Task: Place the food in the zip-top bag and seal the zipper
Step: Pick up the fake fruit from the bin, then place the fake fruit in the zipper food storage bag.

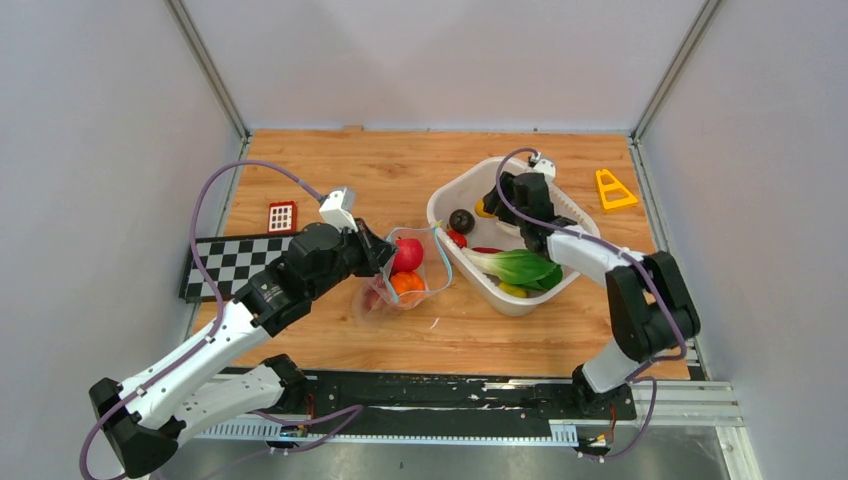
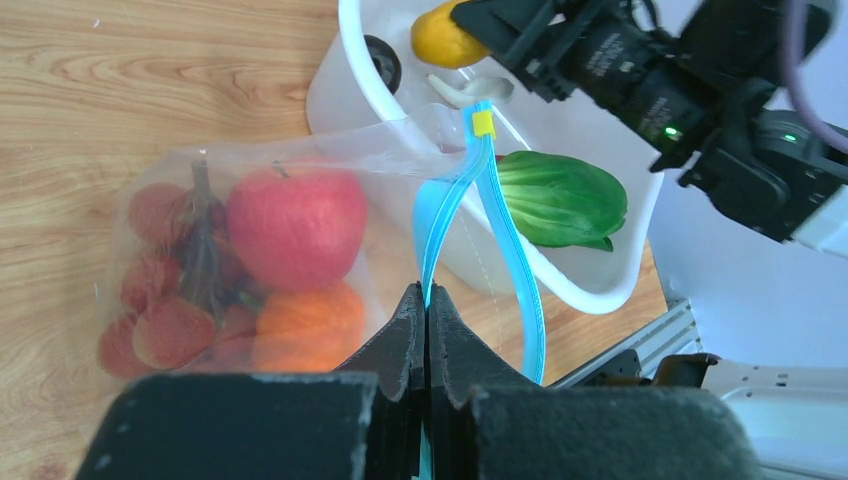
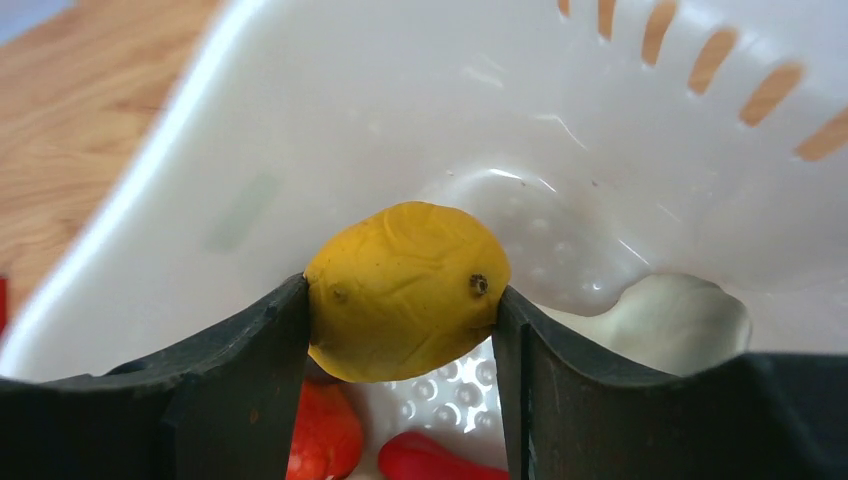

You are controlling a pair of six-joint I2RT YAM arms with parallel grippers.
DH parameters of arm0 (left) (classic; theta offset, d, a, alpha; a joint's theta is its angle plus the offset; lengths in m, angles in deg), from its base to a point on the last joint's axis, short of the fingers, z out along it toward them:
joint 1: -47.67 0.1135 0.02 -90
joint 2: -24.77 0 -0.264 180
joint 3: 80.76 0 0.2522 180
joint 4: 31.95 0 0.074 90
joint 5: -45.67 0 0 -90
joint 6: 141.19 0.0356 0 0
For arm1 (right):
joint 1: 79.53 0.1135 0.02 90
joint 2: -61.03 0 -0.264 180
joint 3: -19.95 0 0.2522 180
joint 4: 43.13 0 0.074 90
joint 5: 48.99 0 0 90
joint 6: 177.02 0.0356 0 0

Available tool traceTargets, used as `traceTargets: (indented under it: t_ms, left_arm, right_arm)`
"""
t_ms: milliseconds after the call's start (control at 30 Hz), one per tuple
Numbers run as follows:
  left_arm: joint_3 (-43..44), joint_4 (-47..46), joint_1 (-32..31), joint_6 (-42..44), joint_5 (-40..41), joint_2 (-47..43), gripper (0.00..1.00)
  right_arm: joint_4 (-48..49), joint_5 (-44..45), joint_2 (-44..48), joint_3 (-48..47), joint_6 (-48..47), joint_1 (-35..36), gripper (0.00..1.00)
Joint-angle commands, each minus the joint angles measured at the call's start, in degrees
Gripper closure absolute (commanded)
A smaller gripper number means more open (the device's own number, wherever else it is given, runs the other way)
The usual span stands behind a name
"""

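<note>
The clear zip-top bag [image 1: 405, 275] lies left of the white basket [image 1: 455, 185], its mouth held open. Inside are a red apple [image 2: 296, 226], an orange tangerine [image 2: 310, 330] and a red grape bunch [image 2: 160, 300]. My left gripper [image 2: 427, 300] is shut on one side of the teal zipper [image 2: 505, 235]. My right gripper [image 3: 400, 310] is inside the basket, shut on the yellow lemon [image 3: 405, 290]; the lemon also shows in the top view [image 1: 482, 209]. A dark purple piece [image 1: 461, 220] lies in the basket.
The basket also holds a green leafy vegetable [image 1: 525, 268], red pieces [image 3: 320, 440] and a pale piece [image 3: 670, 320]. A checkerboard mat [image 1: 240, 262] and a red block [image 1: 282, 216] lie at the left. A yellow triangle [image 1: 612, 190] lies at the right.
</note>
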Motion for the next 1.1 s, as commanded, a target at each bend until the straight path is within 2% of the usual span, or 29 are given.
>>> traceTargets:
  t_ms: [0, 133, 333, 633, 900, 1067]
  left_arm:
    - [0.7, -1.9, 0.0, 0.8, 0.0, 0.1, 1.00]
    - [0.9, -2.2, 0.0, 0.8, -0.1, 0.4, 1.00]
    - [1.3, -2.6, 0.0, 1.0, -0.4, 1.3, 1.00]
    - [1.6, -2.9, -0.1, 1.2, -0.3, 1.9, 1.00]
    - [1.8, -2.8, 0.0, 1.2, -0.3, 1.6, 1.00]
    - [1.5, -2.8, 0.0, 1.0, 0.2, 0.8, 1.00]
  right_arm:
    - [3.4, -2.7, 9.5, 2.9, -3.9, 0.1, 0.72]
    - [4.0, -4.8, 16.4, 6.2, -3.8, 0.0, 0.72]
    - [5.5, -15.0, 24.6, 8.9, -2.2, 1.6, 0.72]
    - [9.5, -20.9, 35.7, 11.4, -8.5, 11.6, 0.72]
    - [5.5, -25.9, 34.3, 10.7, -16.6, 20.5, 0.70]
    - [3.0, -25.1, 31.8, 9.1, -20.6, 25.6, 0.69]
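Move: The right hand already holds the yellow fruit, lifted off the floor of the bin; the open bag mouth lies about 21 cm back, 16 cm left and 11 cm above it. The red apple in the bag is some 19 cm back, 18 cm left and 3 cm up. The avocado sits about 6 cm left, 2 cm back and 5 cm below; the bok choy 12 cm back, 4 cm right and 6 cm below. From the left hand, pinching the rim, the mouth's middle is roughly 6 cm right, 1 cm back and 4 cm down. Keeping its grip on the yellow fruit, the right hand first climbs steeply out of the bin, then swings back and left towards the open bag mouth, ending some 19 cm back, 14 cm left and 17 cm higher after a small dip at the end. On the way the wrist turns about 50 degrees counter-clockwise and tips its fingers up towards level, while the left hand stays almost in place and keeps the bag's rim pinched. ##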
